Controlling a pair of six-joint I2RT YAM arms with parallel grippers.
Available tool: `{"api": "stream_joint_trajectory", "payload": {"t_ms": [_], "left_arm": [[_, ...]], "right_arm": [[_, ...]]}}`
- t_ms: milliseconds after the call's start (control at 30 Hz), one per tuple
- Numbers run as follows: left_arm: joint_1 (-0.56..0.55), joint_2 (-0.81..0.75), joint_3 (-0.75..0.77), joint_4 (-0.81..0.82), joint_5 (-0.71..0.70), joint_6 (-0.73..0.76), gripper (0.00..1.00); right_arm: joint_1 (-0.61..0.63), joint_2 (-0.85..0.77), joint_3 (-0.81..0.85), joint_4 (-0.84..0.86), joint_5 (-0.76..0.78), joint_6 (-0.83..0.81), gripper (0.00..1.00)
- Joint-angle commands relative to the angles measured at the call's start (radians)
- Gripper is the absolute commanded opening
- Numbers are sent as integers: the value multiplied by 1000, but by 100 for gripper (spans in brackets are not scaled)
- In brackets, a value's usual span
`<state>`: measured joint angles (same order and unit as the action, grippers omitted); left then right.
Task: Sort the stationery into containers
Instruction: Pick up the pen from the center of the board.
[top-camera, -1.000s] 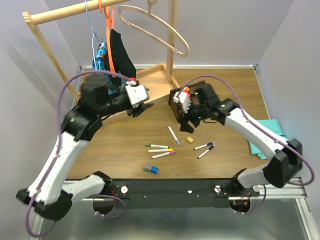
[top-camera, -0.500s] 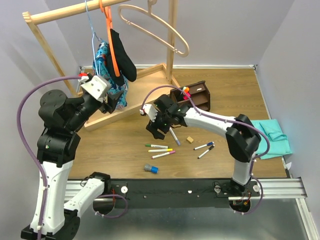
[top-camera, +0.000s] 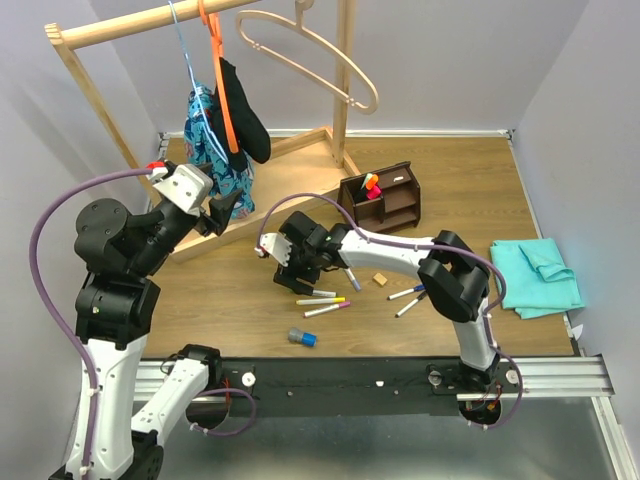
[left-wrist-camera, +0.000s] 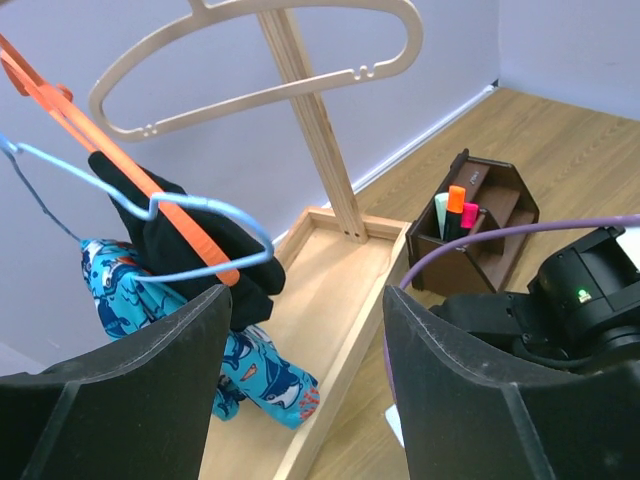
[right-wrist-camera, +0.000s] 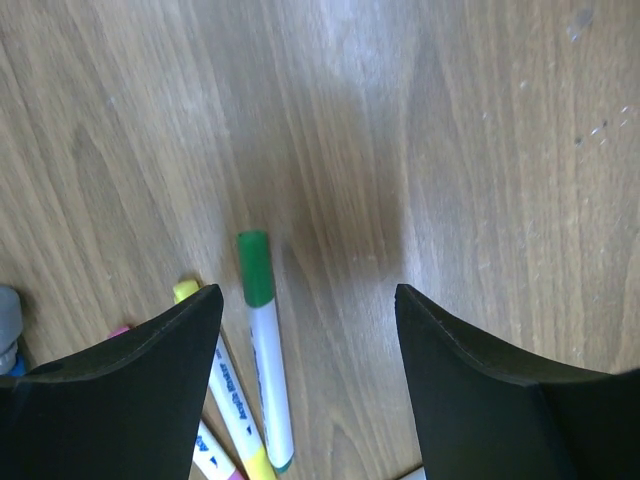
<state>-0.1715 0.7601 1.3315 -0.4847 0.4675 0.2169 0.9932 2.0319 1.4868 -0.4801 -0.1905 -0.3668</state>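
Green-capped (top-camera: 315, 293), yellow-capped (top-camera: 322, 301) and pink-capped (top-camera: 328, 310) markers lie together on the table. A purple-capped marker (top-camera: 350, 274), two more markers (top-camera: 408, 293), a tan cube (top-camera: 380, 280) and a grey-blue cylinder (top-camera: 302, 338) lie nearby. The brown organiser (top-camera: 395, 200) holds three highlighters (top-camera: 370, 183). My right gripper (top-camera: 290, 268) is open and empty, low over the green marker (right-wrist-camera: 262, 350), with the yellow marker (right-wrist-camera: 228, 395) beside it. My left gripper (top-camera: 218, 205) is open and empty, raised by the rack; its view shows the organiser (left-wrist-camera: 490, 205).
A pale wooden clothes rack (top-camera: 300, 160) with hangers, a blue patterned garment (top-camera: 205, 130) and a black one (top-camera: 243, 115) stands at the back left. A teal cloth (top-camera: 535, 275) lies at the right edge. The rack's base tray (left-wrist-camera: 330, 290) is below my left gripper.
My right gripper has swung from the organiser down and left to the markers. My left arm has drawn back left, away from the rack's base.
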Motion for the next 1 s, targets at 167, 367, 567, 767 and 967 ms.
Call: {"api": "stream_joint_trajectory", "payload": {"t_ms": [167,367,567,767,967], "left_arm": [[23,-19,-31,34,20,-37,71],[29,-13,-38,40,22,-36,71],[38,-10,-49,44,31,-50,71],[43,-2,-52,46,46,-51,71],[43,27,-28,38,101,-14,71]], "right_arm": [[16,74,52,-29,36,-12,75],[28,71,21,-34,48,-23,73],[44,103,18,-72,62,-57,63],[51,74,-19,-75,54,-50,24],[47,-62,-5,-60,88,-38,1]]}}
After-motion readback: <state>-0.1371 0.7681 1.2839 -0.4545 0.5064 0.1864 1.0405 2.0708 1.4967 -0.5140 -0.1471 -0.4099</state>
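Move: The green pen lies just below the right gripper, its middle about 2 cm back, 3 cm to the right and 3 cm down, with its cap end pointing left almost under the fingers. The yellow pen is about 4 cm back and 5 cm right of the gripper, the pink pen 6 cm back and 7 cm right, and the blue eraser some 12 cm back. From the high left gripper the green pen is about 13 cm right and 44 cm below. Lower the open right gripper about 2 cm onto the green pen, then ease it back some 1.5 cm towards the pen's line, with fingers still pointing steeply down at the board. While drawing back, close the fingers nearly all the way and pinch the pen across its green cap. Don't lift yet. ##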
